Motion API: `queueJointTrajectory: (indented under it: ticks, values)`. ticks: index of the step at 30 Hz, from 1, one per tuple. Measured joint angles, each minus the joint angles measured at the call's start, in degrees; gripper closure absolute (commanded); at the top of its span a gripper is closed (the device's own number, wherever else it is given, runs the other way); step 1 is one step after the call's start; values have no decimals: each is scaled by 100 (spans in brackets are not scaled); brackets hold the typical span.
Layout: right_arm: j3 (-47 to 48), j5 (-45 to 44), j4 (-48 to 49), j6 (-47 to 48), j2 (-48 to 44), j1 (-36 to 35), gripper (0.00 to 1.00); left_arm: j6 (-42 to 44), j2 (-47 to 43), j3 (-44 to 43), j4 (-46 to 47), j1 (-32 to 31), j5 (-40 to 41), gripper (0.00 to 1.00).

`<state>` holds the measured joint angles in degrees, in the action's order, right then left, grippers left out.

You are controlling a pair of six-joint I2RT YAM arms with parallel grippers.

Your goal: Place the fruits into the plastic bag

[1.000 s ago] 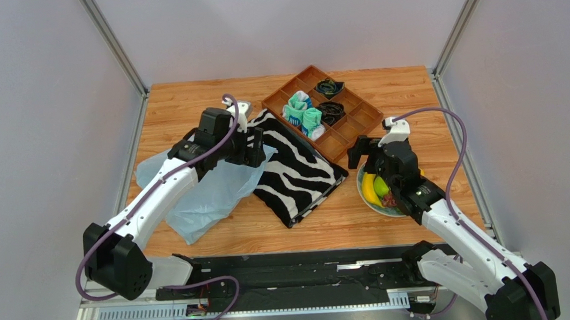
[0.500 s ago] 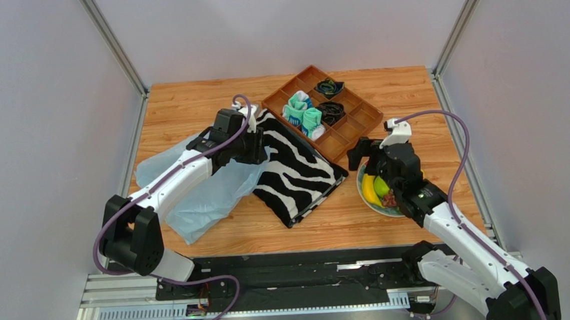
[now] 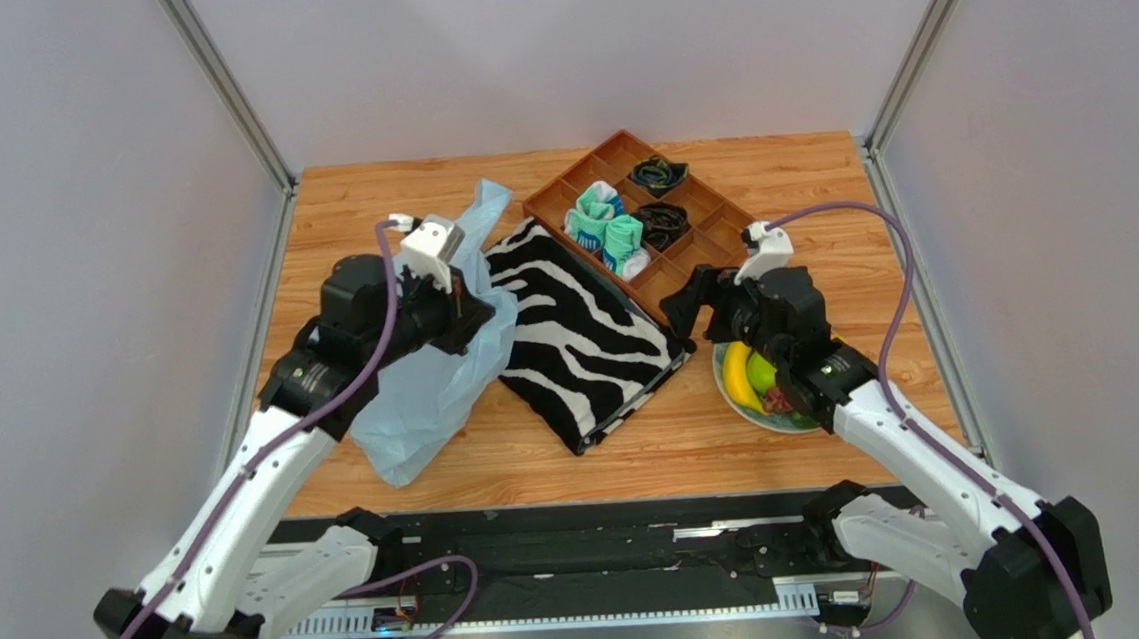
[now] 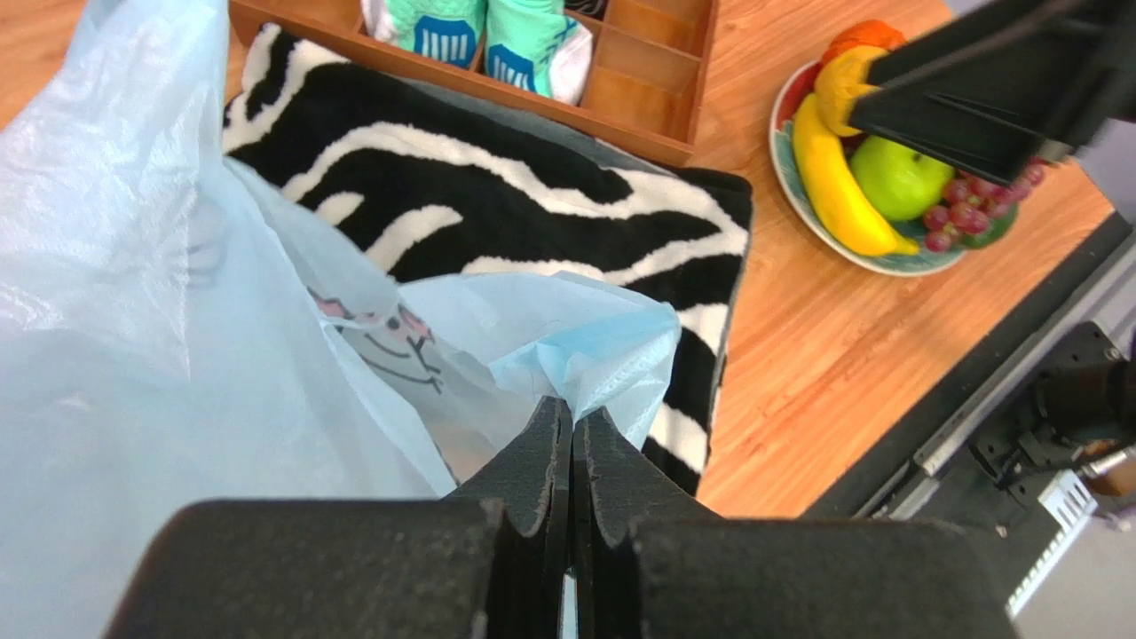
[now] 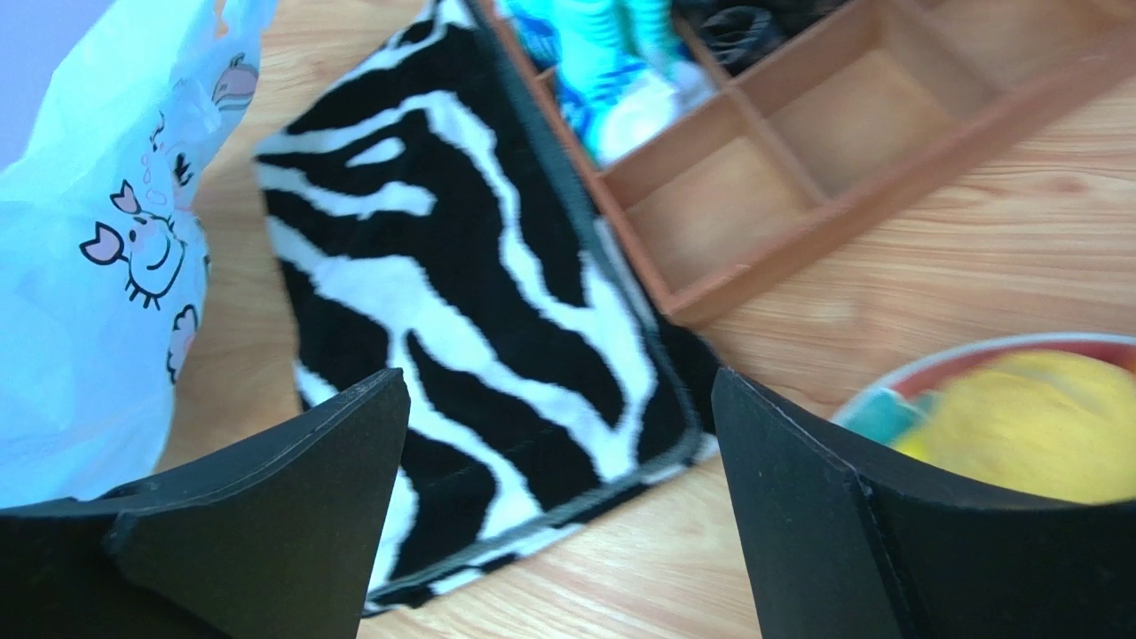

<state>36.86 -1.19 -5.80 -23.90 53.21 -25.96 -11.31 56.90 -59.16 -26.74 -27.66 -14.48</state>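
Note:
The light-blue plastic bag lies at the table's left, with one edge lifted. My left gripper is shut on a bunched fold of the plastic bag, and from above that gripper sits over the bag's right side. The fruits rest in a plate at the right: a yellow banana, a green apple and red-purple grapes. My right gripper is open with nothing in it. It hovers over the cloth's corner, left of the plate.
A zebra-striped cloth lies between bag and plate. Behind it stands a brown divided tray with teal-and-white socks. Grey walls close the table on both sides and at the back.
My left gripper has shut on the bag's edge and pulled it up. The right gripper has shifted slightly left and stays open.

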Motion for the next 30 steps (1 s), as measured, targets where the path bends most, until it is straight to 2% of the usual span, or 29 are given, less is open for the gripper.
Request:
queueJointTrajectory:
  ticks: [5, 8, 15, 22, 30]
  values:
    - [350, 581, 566, -636, 870, -258, 11, 157, -931, 280, -472, 0, -37, 100]
    - [595, 962, 1029, -1091, 1419, -450, 11, 221, -1154, 505, -623, 0, -103, 100]
    - [1547, 1582, 1784, -1799, 2765, -1235, 12, 409, -1399, 914, -732, 0, -562, 100]
    - [1770, 2212, 2470, -2494, 3952, -1613, 13, 525, -1825, 1034, -619, 0, -824, 100]
    - [2245, 2599, 2765, -2905, 4590, -2035, 12, 579, -1947, 1174, -516, 0, -1051, 100]
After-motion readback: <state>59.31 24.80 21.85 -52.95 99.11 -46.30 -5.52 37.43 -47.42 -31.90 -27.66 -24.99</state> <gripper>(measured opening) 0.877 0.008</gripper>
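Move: The right hand, open and empty, has the bag's open mouth some 30 cm to its left, about 4 cm farther out and 3 cm higher. The zebra cloth lies between, about 18 cm left and 6 cm below; the wooden tray is 19 cm ahead and 8 cm left, the fruit bowl 8 cm back and 10 cm right. From the left hand, already pinching a corner of the bag, the mouth opens about 7 cm ahead and slightly below; the cloth is 15 cm right. Sweeping left over the zebra cloth by some 27 cm, the right hand closes in on the bag's mouth with fingers wide open, rising a little, then dipping, while it turns counter-clockwise, rolls its left side up and tips down. The left hand keeps its pinch on the bag corner and draws it back about 8 cm, turning slightly clockwise. ##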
